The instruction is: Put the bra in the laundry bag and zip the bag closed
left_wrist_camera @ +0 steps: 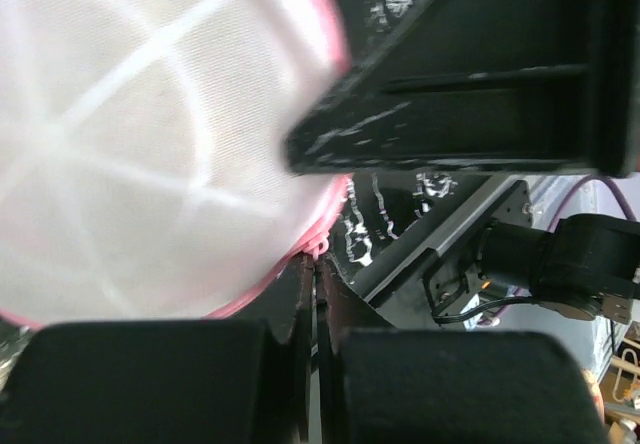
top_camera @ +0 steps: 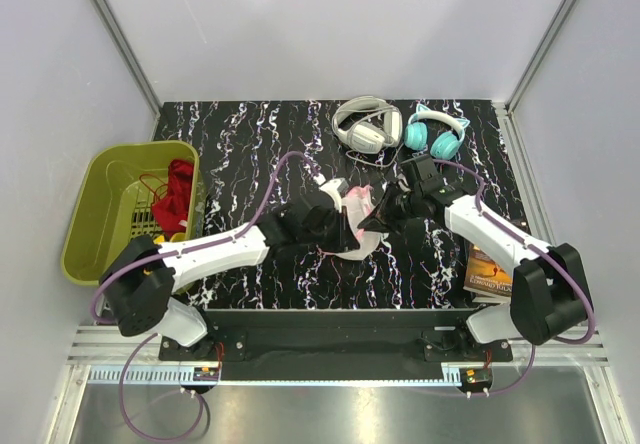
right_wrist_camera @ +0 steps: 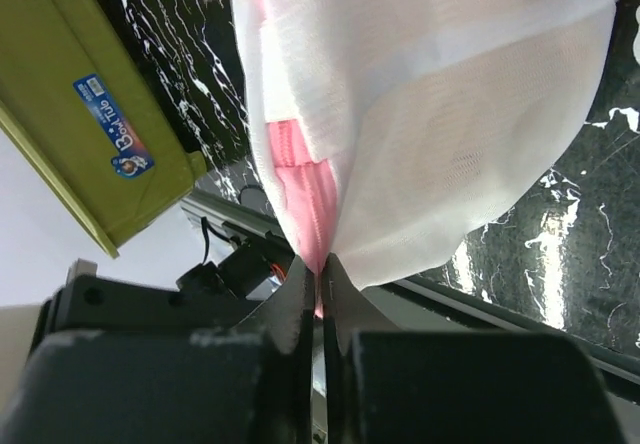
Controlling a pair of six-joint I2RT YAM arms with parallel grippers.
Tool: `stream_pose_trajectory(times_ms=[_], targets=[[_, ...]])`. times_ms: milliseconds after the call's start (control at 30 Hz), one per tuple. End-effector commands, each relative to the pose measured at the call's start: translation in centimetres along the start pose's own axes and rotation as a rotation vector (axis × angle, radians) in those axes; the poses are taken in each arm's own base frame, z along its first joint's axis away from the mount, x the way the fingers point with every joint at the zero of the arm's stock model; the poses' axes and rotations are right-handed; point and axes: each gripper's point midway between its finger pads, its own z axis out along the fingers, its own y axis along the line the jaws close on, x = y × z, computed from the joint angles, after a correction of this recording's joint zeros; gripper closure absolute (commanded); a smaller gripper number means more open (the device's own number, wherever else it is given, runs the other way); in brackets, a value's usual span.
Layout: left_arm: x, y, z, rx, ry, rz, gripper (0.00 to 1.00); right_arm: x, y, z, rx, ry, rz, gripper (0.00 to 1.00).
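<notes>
The laundry bag (top_camera: 362, 226), white mesh with pink zipper trim, hangs lifted between my two grippers over the middle of the table. My left gripper (top_camera: 340, 214) is shut on the bag's pink trim; in the left wrist view the bag (left_wrist_camera: 130, 144) fills the upper left of the frame, and the jaws (left_wrist_camera: 320, 264) pinch its pink edge. My right gripper (top_camera: 385, 212) is shut on the pink zipper band from the other side. The right wrist view shows the bag (right_wrist_camera: 450, 114) rising from the closed fingertips (right_wrist_camera: 320, 269). The bra is hidden.
An olive-green basket (top_camera: 95, 214) with a dark red garment (top_camera: 178, 194) stands at the left. White headphones (top_camera: 367, 124) and teal headphones (top_camera: 436, 134) lie at the back. A book (top_camera: 488, 272) lies by the right arm's base.
</notes>
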Motion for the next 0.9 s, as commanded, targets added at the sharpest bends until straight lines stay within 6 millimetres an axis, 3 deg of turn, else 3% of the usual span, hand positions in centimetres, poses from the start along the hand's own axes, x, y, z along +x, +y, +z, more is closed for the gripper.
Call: stream_pose_trajectory(times_ms=[0, 100, 200, 300, 533, 600, 633, 667, 767, 800, 867], targets=[[-0.7, 4.7, -1.9, -0.135, -0.014, -0.023, 1.0, -2.2, 1.8, -1.4, -0.064, -0.051, -0.051, 1.0], [-0.7, 10.0, -4.3, -0.273, -0.026, -0.055, 1.0, -2.5, 2.6, -1.9, -0.112, -0.009, -0.089, 1.0], [-1.9, 11.6, -6.2, -0.284, -0.062, -0.043, 1.0, -2.7, 3.7, -2.1, -0.159, 0.031, -0.131, 1.0], [-2.1, 10.6, -6.8, -0.242, -0.038, -0.003, 1.0, -2.7, 4.7, -1.7, -0.193, 0.081, -0.166, 1.0], [-2.6, 3.1, -6.1, -0.018, -0.041, 0.017, 1.0, -4.6, 7.1, 0.4, -0.241, 0.156, -0.195, 1.0], [-2.8, 1.0, -5.6, 0.054, -0.049, -0.039, 1.0, -5.4, 7.0, 0.5, -0.192, 0.127, -0.191, 0.74], [-3.3, 0.2, -5.2, 0.082, -0.064, -0.049, 1.0, -5.6, 6.5, 0.6, -0.154, 0.118, -0.184, 0.64], [-3.7, -0.5, -5.1, 0.095, -0.073, -0.07, 1.0, -5.6, 5.0, 0.4, -0.07, 0.112, -0.157, 0.47], [-4.7, -1.0, -4.2, 0.097, -0.089, -0.104, 1.0, -3.8, 3.3, -0.5, -0.031, 0.112, -0.121, 0.37], [-4.6, -0.9, -3.7, 0.093, -0.077, -0.108, 1.0, -3.2, 3.6, -1.8, -0.048, 0.085, -0.137, 0.31], [-5.1, -1.4, -3.4, 0.106, -0.074, -0.096, 1.0, -2.1, 2.3, -2.2, -0.037, 0.074, -0.112, 0.29]])
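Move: Between the two hands hangs the crumpled laundry bag, both grippers already shut on its pink trim: its middle is about 4 cm ahead, 3 cm right and 4 cm below the left hand, and some 4 cm straight below the right hand. From the right hand, the grey headphones lie about 21 cm ahead and 1 cm right, the blue headphones 20 cm ahead and 16 cm right, both about 6 cm lower. Keeping its pinch on the pink rim, the left hand sweeps about 12 cm left and slightly forward, away from the right hand, then comes back some 8 cm right while rising about 4 cm. The right hand, at first still shut on the trim, draws forward about 7 cm and up a little, turning slightly counter-clockwise; near the end its fingers open wide around the pink edge and it starts back. ##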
